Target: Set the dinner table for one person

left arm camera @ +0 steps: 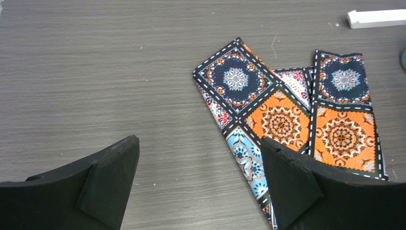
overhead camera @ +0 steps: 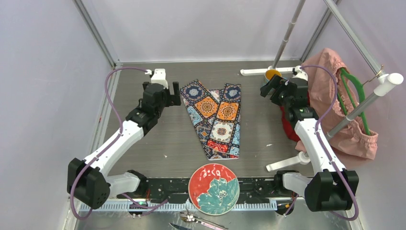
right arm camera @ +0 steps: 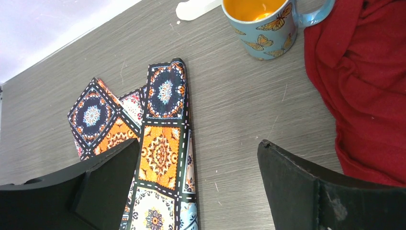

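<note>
The dinner table [overhead camera: 158, 139] is a grey-brown wood-grain top. A colourful tile-patterned cloth mat [overhead camera: 215, 117] lies folded and crumpled at its middle. My left gripper [overhead camera: 176, 94] hovers open just left of the mat's far corner. In the left wrist view the mat [left arm camera: 282, 120] lies under the right finger and bare table [left arm camera: 95, 72] shows between the jaws of the left gripper [left arm camera: 198, 143]. My right gripper [overhead camera: 266, 86] stands open to the mat's right. Its wrist view has the mat [right arm camera: 163, 148] by the left finger, and the right gripper [right arm camera: 198, 143] holds nothing.
A red-and-teal flower plate [overhead camera: 213, 188] sits at the near edge between the arm bases, with cutlery [overhead camera: 196, 221] below it. A butterfly mug [right arm camera: 261, 24] stands at the far right beside a red cloth [right arm camera: 364, 86]. Pink fabric [overhead camera: 344, 110] and a green hanger [overhead camera: 354, 100] hang on a white rack [overhead camera: 287, 165].
</note>
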`<state>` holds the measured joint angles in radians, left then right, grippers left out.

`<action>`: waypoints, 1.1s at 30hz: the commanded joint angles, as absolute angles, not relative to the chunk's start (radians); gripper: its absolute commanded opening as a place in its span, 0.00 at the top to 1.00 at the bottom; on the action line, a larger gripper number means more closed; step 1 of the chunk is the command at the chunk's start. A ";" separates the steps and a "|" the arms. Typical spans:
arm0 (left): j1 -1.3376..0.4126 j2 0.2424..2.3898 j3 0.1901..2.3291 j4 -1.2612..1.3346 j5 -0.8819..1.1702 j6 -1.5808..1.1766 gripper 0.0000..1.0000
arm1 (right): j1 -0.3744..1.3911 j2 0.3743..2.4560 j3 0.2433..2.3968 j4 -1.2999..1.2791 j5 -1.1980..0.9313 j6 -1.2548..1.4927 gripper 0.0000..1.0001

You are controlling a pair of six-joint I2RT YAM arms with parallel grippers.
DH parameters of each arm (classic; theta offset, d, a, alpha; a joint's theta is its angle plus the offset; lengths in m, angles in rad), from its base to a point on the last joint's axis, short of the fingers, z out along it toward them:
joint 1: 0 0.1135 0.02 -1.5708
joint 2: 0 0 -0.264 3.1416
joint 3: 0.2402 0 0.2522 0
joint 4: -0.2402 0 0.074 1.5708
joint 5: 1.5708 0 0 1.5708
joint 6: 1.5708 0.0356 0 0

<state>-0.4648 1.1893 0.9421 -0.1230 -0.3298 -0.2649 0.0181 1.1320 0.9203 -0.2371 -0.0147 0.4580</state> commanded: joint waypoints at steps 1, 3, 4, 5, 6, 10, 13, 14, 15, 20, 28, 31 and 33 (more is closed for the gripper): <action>-0.465 1.156 0.927 -0.034 -0.300 -0.292 0.01 | 0.019 1.104 0.915 -0.211 -0.042 0.446 0.00; -0.465 1.147 0.920 -0.026 -0.278 -0.293 0.00 | 0.019 1.105 0.913 -0.216 -0.043 0.446 0.00; -0.465 1.143 0.916 -0.025 -0.267 -0.291 0.00 | 0.019 1.107 0.913 -0.221 -0.042 0.439 0.00; -0.465 1.139 0.914 -0.023 -0.259 -0.290 0.00 | 0.019 1.110 0.916 -0.231 -0.040 0.434 0.00; -0.465 1.135 0.912 -0.023 -0.254 -0.289 0.00 | 0.020 1.115 0.920 -0.243 -0.037 0.432 0.00; -0.465 1.127 0.909 -0.028 -0.269 -0.295 0.00 | 0.021 1.129 0.926 -0.262 -0.051 0.424 0.00; -0.465 1.133 0.925 -0.056 -0.270 -0.295 0.00 | 0.022 1.139 0.927 -0.265 -0.069 0.421 0.00; -0.465 1.137 0.929 -0.061 -0.267 -0.295 0.00 | 0.026 1.145 0.932 -0.270 -0.078 0.421 0.00; -0.465 1.142 0.933 -0.067 -0.262 -0.295 0.00 | 0.032 1.150 0.936 -0.273 -0.085 0.420 0.00; -0.465 1.172 0.949 -0.099 -0.246 -0.298 0.00 | 0.135 1.190 0.965 -0.291 -0.063 0.379 0.00; -0.465 1.224 0.982 -0.139 -0.245 -0.298 0.00 | 0.383 1.368 1.063 -0.356 0.149 0.334 0.00; -0.465 1.229 0.982 -0.141 -0.253 -0.297 0.01 | 0.445 1.422 1.080 -0.348 0.189 0.357 0.00; -0.465 1.230 0.982 -0.143 -0.254 -0.299 0.01 | 0.476 1.462 1.094 -0.346 0.209 0.370 0.00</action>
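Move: The patterned napkin's middle lies about 16 cm to the right hand's left, 8 cm back and some 20 cm below. The mug stands about 7 cm ahead of this hand and 6 cm to its right, with the red cloth some 15 cm right and 3 cm back, both well below. From the left hand, the napkin's middle is about 16 cm right, 8 cm back and 21 cm below. Open right hand swings 13 cm left, sinking 7 towards the napkin's right panel, tipping down; left dips about 2. ##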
